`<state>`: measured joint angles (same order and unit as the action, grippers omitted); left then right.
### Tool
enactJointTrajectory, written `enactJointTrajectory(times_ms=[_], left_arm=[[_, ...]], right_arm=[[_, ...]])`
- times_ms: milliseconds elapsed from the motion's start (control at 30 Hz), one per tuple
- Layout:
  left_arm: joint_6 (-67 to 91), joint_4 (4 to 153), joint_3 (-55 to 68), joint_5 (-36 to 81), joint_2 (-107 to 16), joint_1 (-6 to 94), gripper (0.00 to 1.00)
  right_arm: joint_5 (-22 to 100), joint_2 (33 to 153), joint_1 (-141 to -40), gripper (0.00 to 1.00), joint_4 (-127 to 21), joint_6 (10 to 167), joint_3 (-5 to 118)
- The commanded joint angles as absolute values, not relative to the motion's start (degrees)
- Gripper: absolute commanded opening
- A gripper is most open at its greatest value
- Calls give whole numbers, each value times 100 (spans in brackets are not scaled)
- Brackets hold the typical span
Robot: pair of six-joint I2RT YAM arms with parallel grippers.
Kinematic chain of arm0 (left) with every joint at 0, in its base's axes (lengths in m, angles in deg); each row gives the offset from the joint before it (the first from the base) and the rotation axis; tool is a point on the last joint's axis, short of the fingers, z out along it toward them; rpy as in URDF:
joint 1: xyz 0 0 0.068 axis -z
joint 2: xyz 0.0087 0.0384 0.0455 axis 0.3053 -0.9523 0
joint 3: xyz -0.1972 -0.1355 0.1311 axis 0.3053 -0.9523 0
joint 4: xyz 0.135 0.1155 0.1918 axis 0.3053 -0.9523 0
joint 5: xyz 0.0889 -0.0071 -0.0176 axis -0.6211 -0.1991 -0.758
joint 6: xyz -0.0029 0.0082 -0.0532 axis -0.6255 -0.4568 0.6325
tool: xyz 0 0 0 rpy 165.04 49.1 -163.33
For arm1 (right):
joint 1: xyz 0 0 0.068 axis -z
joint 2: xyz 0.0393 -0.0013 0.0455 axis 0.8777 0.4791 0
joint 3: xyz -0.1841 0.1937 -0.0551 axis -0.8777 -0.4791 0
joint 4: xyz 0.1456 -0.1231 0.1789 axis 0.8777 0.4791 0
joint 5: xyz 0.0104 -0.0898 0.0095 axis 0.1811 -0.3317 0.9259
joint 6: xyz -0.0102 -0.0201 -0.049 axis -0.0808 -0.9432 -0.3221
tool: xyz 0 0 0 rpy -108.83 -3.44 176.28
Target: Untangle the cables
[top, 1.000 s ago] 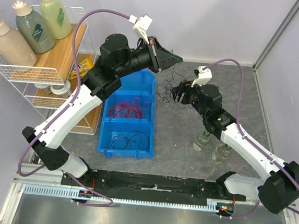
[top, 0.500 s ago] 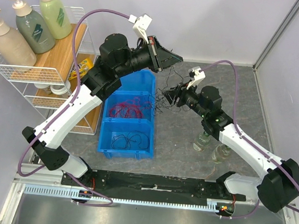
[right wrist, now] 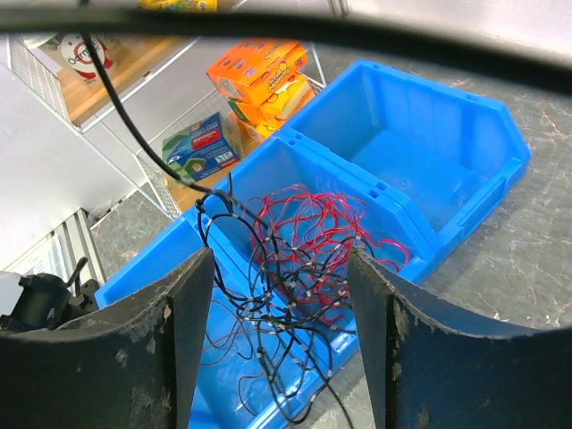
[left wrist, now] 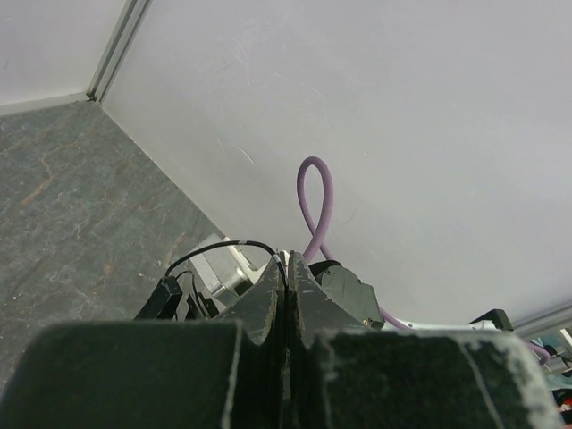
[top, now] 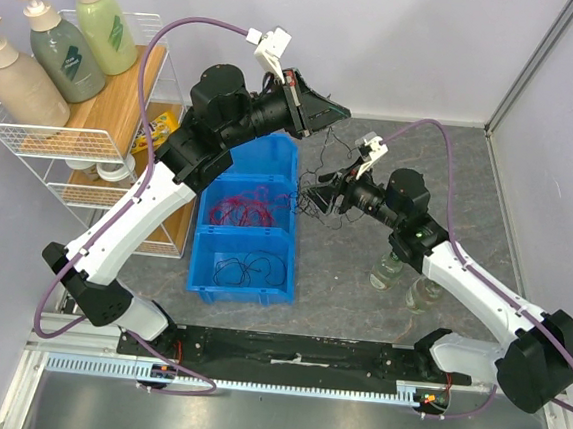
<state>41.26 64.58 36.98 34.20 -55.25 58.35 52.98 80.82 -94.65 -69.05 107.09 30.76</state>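
Observation:
My left gripper (top: 344, 110) is held high over the table's back, shut on one black strand of the cables (left wrist: 219, 245) that loops out of its closed tips (left wrist: 286, 261). A tangle of black cables (top: 319, 180) hangs from it beside the blue bin (top: 205, 268). My right gripper (top: 315, 193) points left at this tangle and is open. In the right wrist view the black tangle (right wrist: 290, 299) dangles between the spread fingers (right wrist: 189, 326) without touching either pad. Red cables (right wrist: 335, 223) lie in the bin's middle compartment, and loose black strands (top: 247, 266) in the near one.
A white wire rack (top: 47, 138) with three pump bottles stands at the left, with snack boxes (right wrist: 264, 76) on its lower shelves. Two small glass bottles (top: 392, 269) stand under my right forearm. The bin's far compartment (right wrist: 420, 170) holds nothing. Walls close off the back and right.
My right gripper has moved left and a little nearer, turning toward the hanging black tangle. The left arm and its strand have not moved.

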Motion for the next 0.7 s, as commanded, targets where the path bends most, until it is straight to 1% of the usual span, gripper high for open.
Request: enactJointTrajectory(times_ms=[0,167,200,233,333,367,467,600,667], left_arm=[[4188,6668,3927,3566,-5443,5820,2],[4249,6703,3918,3627,-5452,5829,2],[4267,6712,3918,3662,-5470,5821,2],[4284,6721,3918,3688,-5470,5829,2],[4241,6730,3927,3654,-5496,5820,2],[4206,6721,3953,3601,-5496,5820,2],[4135,6747,4085,3539,-5487,5820,2],[4109,7256,4129,3653,-5400,5812,2],[4091,7563,4112,3785,-5347,5821,2]], right_arm=[[5586,8007,-9468,69,-7233,10629,3196],[5490,8042,-9468,69,-7471,10796,3134],[5473,8077,-9468,68,-7479,10813,3152],[5473,8112,-9468,65,-7506,10840,3161],[5490,8200,-9468,49,-7523,10919,3196],[5490,8218,-9468,45,-7532,10936,3170],[5271,8262,-9468,26,-7488,10954,3082],[4842,8323,-9468,0,-7287,10946,3003],[4359,8358,-9468,0,-7050,10954,3011]])
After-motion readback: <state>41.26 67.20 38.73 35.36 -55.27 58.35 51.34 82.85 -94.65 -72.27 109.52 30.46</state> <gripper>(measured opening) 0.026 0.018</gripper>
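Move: The tangled black cable hangs from the left hand in loose loops, its middle about 2 cm ahead and 3 cm left of the right hand, 1 cm below it and between its open fingers. The red cables in the blue box lie roughly 8 cm ahead, 16 cm left and 25 cm below the right hand. From the left hand the tangle's middle is some 2 cm ahead, 7 cm left and 22 cm below. Black loops hanging between the right fingers are pinched as these close from wide open to fully shut, while the right hand stays nearly in place, bobbing up and back down and ending about 1 cm farther forward. The left hand keeps its closed hold on the cable above and at the end starts upward, some 2.5 cm. ##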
